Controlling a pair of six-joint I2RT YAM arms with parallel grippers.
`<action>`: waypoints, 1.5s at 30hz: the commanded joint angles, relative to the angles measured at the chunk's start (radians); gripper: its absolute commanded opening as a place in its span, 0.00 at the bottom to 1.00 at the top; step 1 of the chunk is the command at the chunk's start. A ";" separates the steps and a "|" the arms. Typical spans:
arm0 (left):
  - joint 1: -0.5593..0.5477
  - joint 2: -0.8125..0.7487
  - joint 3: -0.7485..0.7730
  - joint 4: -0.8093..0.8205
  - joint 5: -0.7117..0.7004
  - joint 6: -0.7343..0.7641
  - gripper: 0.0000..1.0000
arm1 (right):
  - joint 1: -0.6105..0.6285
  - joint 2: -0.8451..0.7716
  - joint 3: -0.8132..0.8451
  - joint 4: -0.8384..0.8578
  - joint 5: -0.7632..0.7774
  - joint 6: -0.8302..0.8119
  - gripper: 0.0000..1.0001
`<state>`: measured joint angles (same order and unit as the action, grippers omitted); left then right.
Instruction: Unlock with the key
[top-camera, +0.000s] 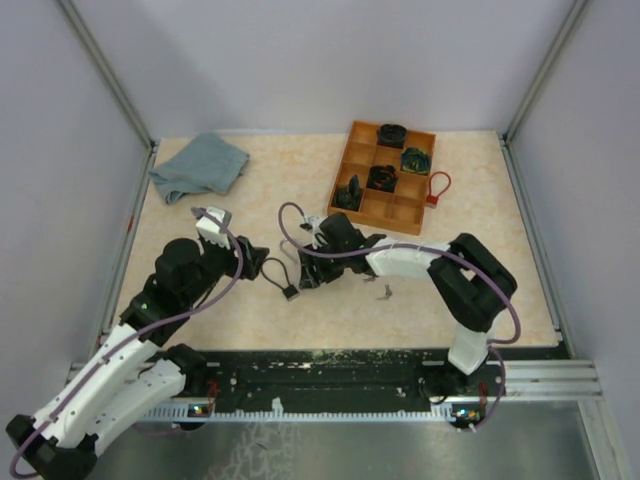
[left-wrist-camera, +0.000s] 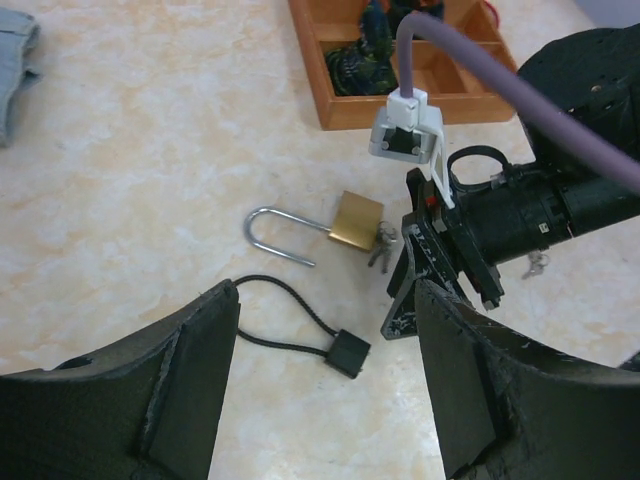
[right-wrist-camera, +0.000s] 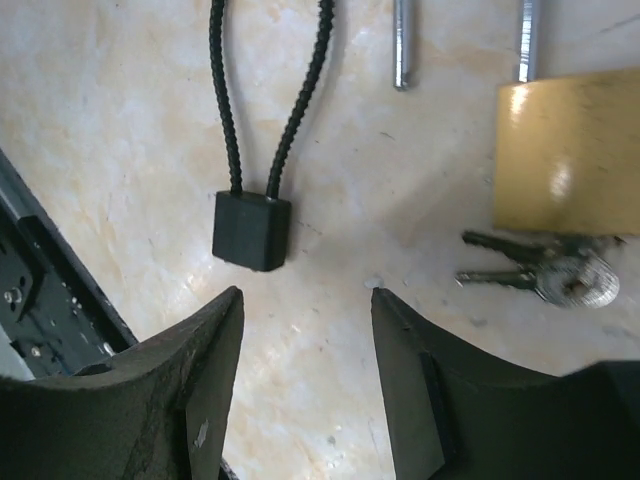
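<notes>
A brass padlock (left-wrist-camera: 356, 221) lies on the table, its steel shackle (left-wrist-camera: 275, 235) pointing left. One shackle leg ends free beside the brass padlock (right-wrist-camera: 566, 165). A small bunch of keys (right-wrist-camera: 545, 270) lies flat against the lock's bottom edge; in the left wrist view the keys (left-wrist-camera: 381, 250) touch the body. My right gripper (right-wrist-camera: 305, 295) hovers open over bare table between the keys and a black cable lock (right-wrist-camera: 252, 230), holding nothing. My left gripper (left-wrist-camera: 325, 300) is open and empty well above the black cable lock (left-wrist-camera: 348, 353). The right arm hides the padlock in the top view.
An orange compartment tray (top-camera: 350, 150) holding several dark locks stands at the back right, with a red cable lock (top-camera: 437, 188) beside it. A blue-grey cloth (top-camera: 200, 165) lies at the back left. Another small key bunch (top-camera: 383, 291) rests under the right arm.
</notes>
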<state>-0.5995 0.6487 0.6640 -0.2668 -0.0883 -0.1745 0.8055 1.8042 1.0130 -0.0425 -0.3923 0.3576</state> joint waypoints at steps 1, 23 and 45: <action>0.004 -0.019 -0.040 0.085 0.127 -0.122 0.76 | 0.001 -0.174 -0.023 -0.144 0.207 -0.075 0.54; 0.004 0.083 -0.140 0.256 0.311 -0.235 0.76 | -0.149 -0.348 -0.209 -0.254 0.592 0.022 0.34; 0.004 0.124 -0.170 0.331 0.361 -0.284 0.75 | -0.145 -0.356 -0.202 -0.253 0.518 -0.079 0.00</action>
<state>-0.5991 0.7708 0.5117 0.0044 0.2501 -0.4313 0.6407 1.5066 0.7788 -0.3012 0.1390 0.3389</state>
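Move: The nearer loose keys lie about 18 cm to the right hand's right, some 3 cm ahead and 3 cm below. Another loose bunch is 6 cm farther right of them and 3 cm back. The padlock lies about 10 cm ahead and 3 cm right of that hand; the black cable loop's block is 5 cm left, 2 cm back. From the left hand, the nearer keys are roughly 31 cm right, 2 cm ahead and 22 cm down. The right hand hops about 18 cm right and pinches the nearer keys; the left trails rightward 7 cm. ##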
